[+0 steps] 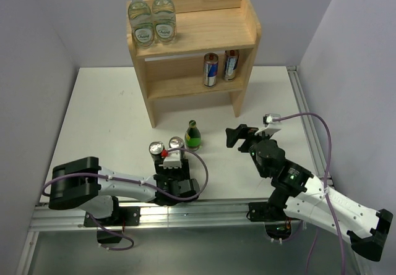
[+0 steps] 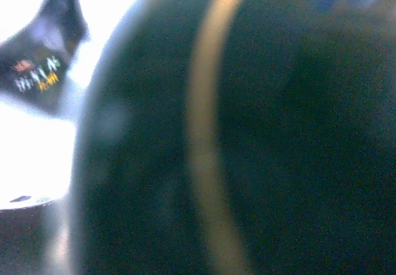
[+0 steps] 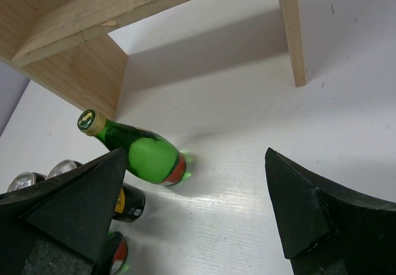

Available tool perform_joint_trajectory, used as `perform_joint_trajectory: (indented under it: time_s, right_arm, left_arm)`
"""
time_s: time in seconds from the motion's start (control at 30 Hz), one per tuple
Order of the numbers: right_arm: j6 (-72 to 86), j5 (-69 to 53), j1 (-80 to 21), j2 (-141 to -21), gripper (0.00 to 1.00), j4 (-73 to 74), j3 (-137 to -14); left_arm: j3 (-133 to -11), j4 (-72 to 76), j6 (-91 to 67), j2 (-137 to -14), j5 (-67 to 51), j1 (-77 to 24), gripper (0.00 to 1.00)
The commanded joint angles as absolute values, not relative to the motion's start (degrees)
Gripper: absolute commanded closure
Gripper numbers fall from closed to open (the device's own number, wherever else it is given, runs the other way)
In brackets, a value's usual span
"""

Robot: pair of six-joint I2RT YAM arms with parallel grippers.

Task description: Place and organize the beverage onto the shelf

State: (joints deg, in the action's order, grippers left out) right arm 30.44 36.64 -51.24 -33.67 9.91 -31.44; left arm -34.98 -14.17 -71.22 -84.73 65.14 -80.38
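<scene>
The light wood shelf (image 1: 204,31) stands at the back. Two clear bottles (image 1: 151,18) are on its top board at the left, and two cans (image 1: 219,68) are on its lower board. A green bottle (image 1: 193,135) with a gold cap stands upright on the table in front of the shelf and also shows in the right wrist view (image 3: 145,154). Two cans (image 1: 165,146) stand left of it. My left gripper (image 1: 168,157) is right at these cans. Its wrist view is filled by a blurred dark object with a gold band (image 2: 210,139), and its fingers are hidden. My right gripper (image 1: 238,137) is open and empty, to the right of the green bottle.
A black can with yellow print (image 3: 130,202) and a green and red object (image 3: 114,253) sit partly behind my right gripper's left finger. The shelf's right leg (image 3: 291,34) stands on the white table. Grey walls close in the left, back and right sides.
</scene>
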Motion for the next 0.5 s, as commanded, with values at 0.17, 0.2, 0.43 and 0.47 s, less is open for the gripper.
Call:
perform_joint_trajectory:
  time_s: [0.17,0.2,0.43,0.47]
  right_arm:
    - [31.1,37.8,-51.7,-32.7,0.0,8.2,-30.1]
    - [31.2,37.7,-51.6,-32.7,0.0,8.1,-29.9]
    - [31.4,37.5,-51.7,-32.3,0.0,7.0,-29.3]
    - [31.3,37.5,-51.7,-32.3,0.0,6.9,-29.2]
  left_arm:
    - [-50.0,-37.6,-70.6,-74.9,62.4,-84.4,1.0]
    - [-51.1,-38.2,-69.4,-73.8,62.1,-84.4,1.0]
    - [-62.8,-33.0,-49.5,-66.3,62.7,-80.9,1.0]
    - [-63.6,-31.5,-44.1,-66.1,61.3,-78.1,1.0]
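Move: The middle shelf's free left part, the likely place for the green bottle already in the left hand, is about 32 cm ahead of that hand, 2 cm left and 15 cm up. Near can: 10 cm ahead, 1 cm right; far can: 10 cm ahead, 6 cm left; standing bottle: 17 cm ahead, 7 cm right; all near hand height. From the right hand that shelf space is roughly 28 cm ahead, 23 cm left, about level. The green bottle, still gripped round its body by the left hand, is first drawn back some 3 cm, away from the two cans, then carried fast and steeply upward, about 15 cm in all, drifting around 3 cm to the right as it rises. The wrist turns about 10 degrees clockwise on the way and the fingers keep their hold. ##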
